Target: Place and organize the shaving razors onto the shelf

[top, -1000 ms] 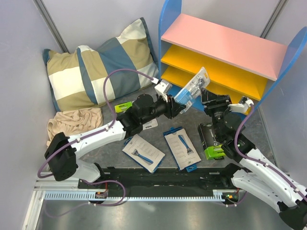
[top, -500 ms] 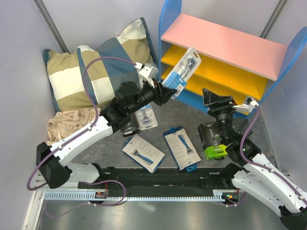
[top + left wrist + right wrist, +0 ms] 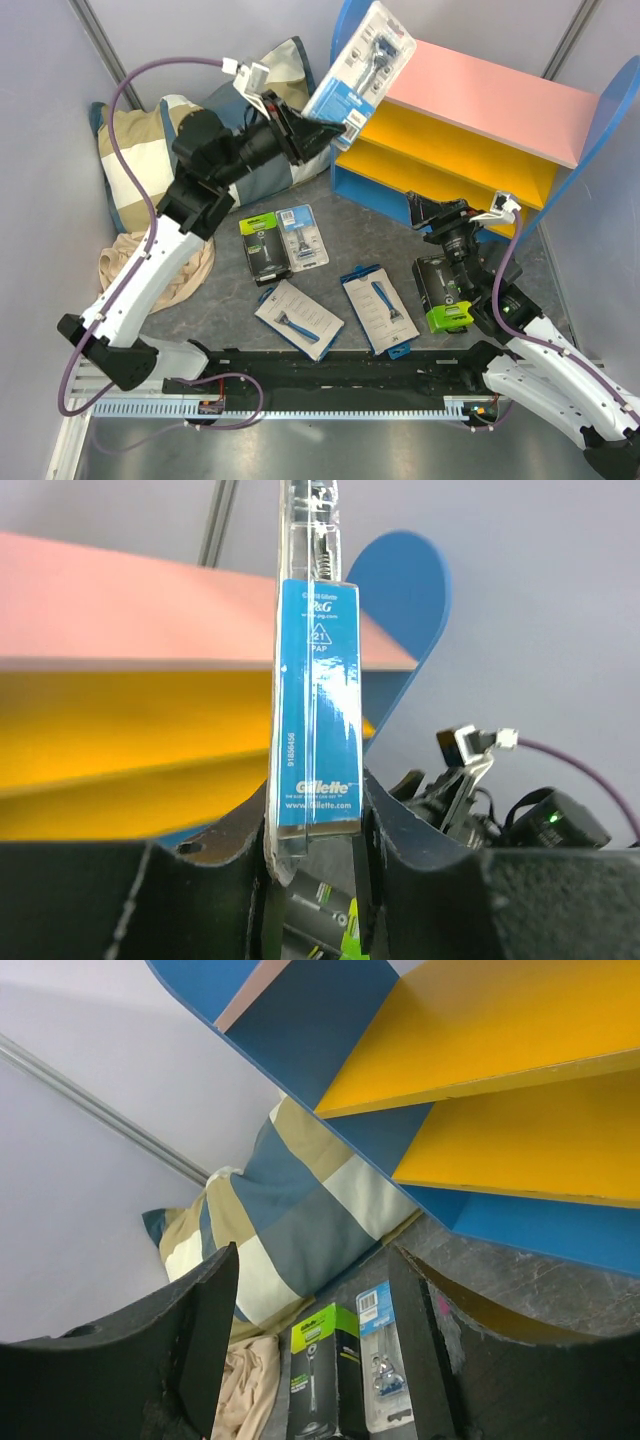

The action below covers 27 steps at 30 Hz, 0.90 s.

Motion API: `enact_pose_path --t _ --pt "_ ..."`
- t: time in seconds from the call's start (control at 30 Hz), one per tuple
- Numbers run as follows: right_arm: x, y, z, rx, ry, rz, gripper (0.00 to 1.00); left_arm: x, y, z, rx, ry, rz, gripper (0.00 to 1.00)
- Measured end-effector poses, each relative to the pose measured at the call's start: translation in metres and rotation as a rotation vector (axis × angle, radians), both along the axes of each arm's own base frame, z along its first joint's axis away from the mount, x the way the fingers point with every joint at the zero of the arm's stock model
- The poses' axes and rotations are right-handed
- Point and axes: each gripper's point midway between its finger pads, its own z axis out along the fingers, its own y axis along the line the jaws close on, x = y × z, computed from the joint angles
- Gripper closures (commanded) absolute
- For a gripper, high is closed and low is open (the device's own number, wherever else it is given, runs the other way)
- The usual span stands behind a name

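My left gripper (image 3: 318, 122) is shut on a clear blister razor pack with a blue card (image 3: 362, 58), held high over the left end of the shelf's pink top board (image 3: 490, 95). In the left wrist view the pack (image 3: 317, 710) stands edge-on between the jaws of this gripper (image 3: 315, 832). My right gripper (image 3: 428, 212) is open and holds nothing, low in front of the shelf's blue base. On the floor lie a black-and-green box (image 3: 262, 247), a second blister pack (image 3: 303, 237), two white boxes (image 3: 298, 318) (image 3: 381, 309) and another black-and-green box (image 3: 444, 292).
A checked pillow (image 3: 170, 150) leans in the back left corner, with a beige cloth (image 3: 150, 255) in front of it. Grey walls close in both sides. The right wrist view looks past its open gripper (image 3: 312, 1290) at the box (image 3: 322, 1380) and pillow (image 3: 290, 1200).
My left arm has swung the blister pack up from in front of the lower shelf boards to above the pink top. The right gripper's jaws have spread wider.
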Motion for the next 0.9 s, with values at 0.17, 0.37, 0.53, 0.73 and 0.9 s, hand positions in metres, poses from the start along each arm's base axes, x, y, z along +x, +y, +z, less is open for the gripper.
enact_pose_path --t 0.17,0.37,0.53,0.73,0.9 --pt "-0.001 0.002 -0.001 -0.025 -0.002 0.011 0.30 0.011 -0.001 0.031 -0.048 0.020 -0.091 0.98" --pt "0.000 0.004 -0.002 -0.055 -0.003 0.021 0.30 0.029 -0.031 0.036 -0.081 0.121 -0.259 0.96" --pt "0.000 0.008 0.002 -0.077 -0.007 0.039 0.30 0.062 -0.057 0.025 -0.133 0.236 -0.368 0.96" --pt "-0.001 0.007 0.005 -0.100 -0.011 0.038 0.30 0.105 -0.083 -0.007 -0.179 0.383 -0.416 0.95" --pt "-0.001 0.006 0.002 -0.123 -0.003 0.034 0.30 0.122 -0.090 -0.025 -0.197 0.456 -0.408 0.92"
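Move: The left hand already holds the clear Gillette razor package high up; the middle of the pink top shelf lies about 24 cm ahead of that hand, 28 cm to its right and 14 cm below. The shelf's blue left side panel stands roughly 32 cm ahead, 3 cm right, its middle 22 cm below; the upper yellow shelf is directly under the pink one, some 12 cm lower. From the empty right hand the pink shelf's middle is about 26 cm ahead, 12 cm right and slightly higher. Keeping its pinch on the lower end of the razor package, the left hand swings forward about 12 cm and some 9 cm to the right towards the pink top shelf, first rising about 4 cm, then sinking to a little below its starting height. On the way the wrist rolls roughly 30 degrees, tipping the package's upper end forward, while the fingers turn clockwise to point more squarely right. ##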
